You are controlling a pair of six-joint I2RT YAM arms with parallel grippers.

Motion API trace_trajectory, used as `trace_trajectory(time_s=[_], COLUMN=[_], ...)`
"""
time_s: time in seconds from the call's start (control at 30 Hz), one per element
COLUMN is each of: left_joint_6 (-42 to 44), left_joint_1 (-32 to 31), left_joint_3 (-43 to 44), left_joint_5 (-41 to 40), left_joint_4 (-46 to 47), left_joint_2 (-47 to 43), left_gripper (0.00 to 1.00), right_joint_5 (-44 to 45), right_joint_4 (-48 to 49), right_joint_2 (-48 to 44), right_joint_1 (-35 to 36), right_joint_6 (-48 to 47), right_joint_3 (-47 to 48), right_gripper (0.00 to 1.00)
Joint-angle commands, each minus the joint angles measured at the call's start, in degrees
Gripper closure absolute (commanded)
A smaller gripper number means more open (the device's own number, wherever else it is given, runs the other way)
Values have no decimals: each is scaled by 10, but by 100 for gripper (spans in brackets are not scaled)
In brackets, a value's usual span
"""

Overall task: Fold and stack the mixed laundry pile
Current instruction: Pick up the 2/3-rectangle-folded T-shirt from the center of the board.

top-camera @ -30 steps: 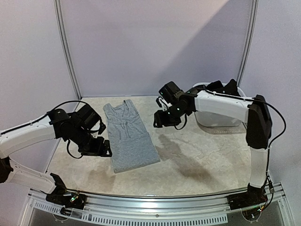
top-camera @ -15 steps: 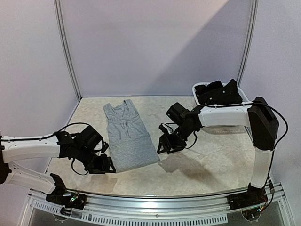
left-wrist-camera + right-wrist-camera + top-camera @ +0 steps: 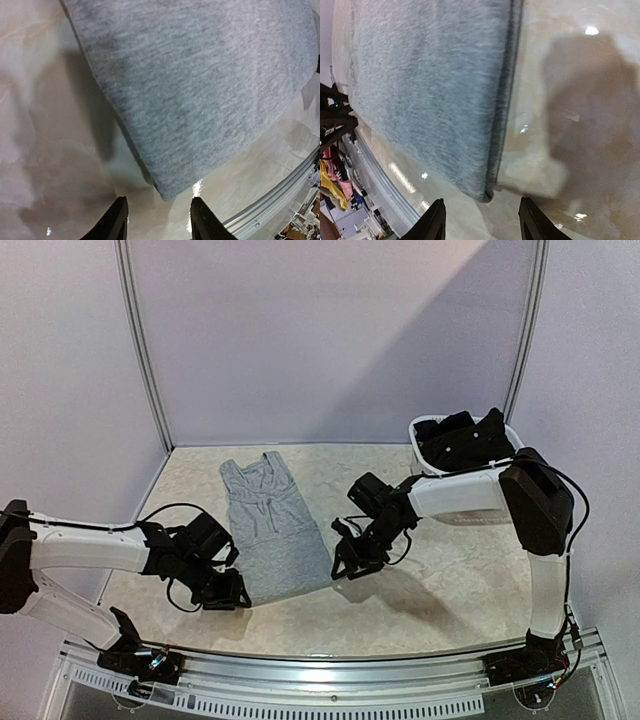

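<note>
A light grey sleeveless top [image 3: 270, 525] lies flat on the table, straps toward the back. My left gripper [image 3: 236, 596] is low at its near left corner. In the left wrist view that corner [image 3: 167, 190] lies just ahead of the open left gripper [image 3: 159, 225], with nothing between the fingers. My right gripper [image 3: 343, 566] is down at the near right corner. In the right wrist view the hemmed corner [image 3: 485, 192] sits just in front of the open right gripper [image 3: 482, 220]. A black garment [image 3: 465, 440] fills the basket.
The white laundry basket [image 3: 414, 440] stands at the back right of the marbled table [image 3: 440, 580]. A metal rail [image 3: 330, 665] runs along the near edge, on the near side of both grippers. Grey walls close off the back and sides.
Both arms have come down and toward the near edge. The left gripper slid to the top's near left corner and narrowed. The right gripper dropped from mid-air to the near right corner.
</note>
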Motion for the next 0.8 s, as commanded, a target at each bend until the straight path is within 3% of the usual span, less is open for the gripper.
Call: trace_trajectory(time_s=[0.0, 0.3, 0.6, 0.77], left_joint_6=[5, 7, 5, 2], left_joint_1=[-7, -7, -8, -15], left_joint_3=[0, 10, 32, 45], left_joint_5=[-10, -12, -9, -12], left_joint_4=[15, 20, 22, -4], left_joint_2=[31, 72, 87, 67], left_gripper=[59, 71, 100, 100], right_joint_5=[-20, -28, -62, -42], right_joint_4=[13, 19, 64, 51], right_joint_2=[33, 63, 59, 38], right_joint_1=[3, 3, 2, 3], right_joint_6=[-9, -7, 19, 36], right_joint_3=[14, 17, -10, -12], right_gripper=[52, 72, 97, 100])
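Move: Just off the T-shirt's two near hem corners hover both hands, low over the board. The near left corner is about 1 cm ahead of the left hand, 2 cm to its right and 1 cm below; the near right corner is level with the right hand fore and aft, about 2 cm to its left and 1 cm below. The shirt's middle lies some 22 cm ahead and 7 cm right of the left hand, or roughly 14 cm ahead and 11 cm left of the right hand. Closing in from both sides, the hands ease about 2 cm each onto the T-shirt's near corners, the left going right, down and forward, the right going left and down with a slight roll of some 5 degrees. Both grippers shut from half open, each pinching its hem corner between the fingertips, down at the board. ##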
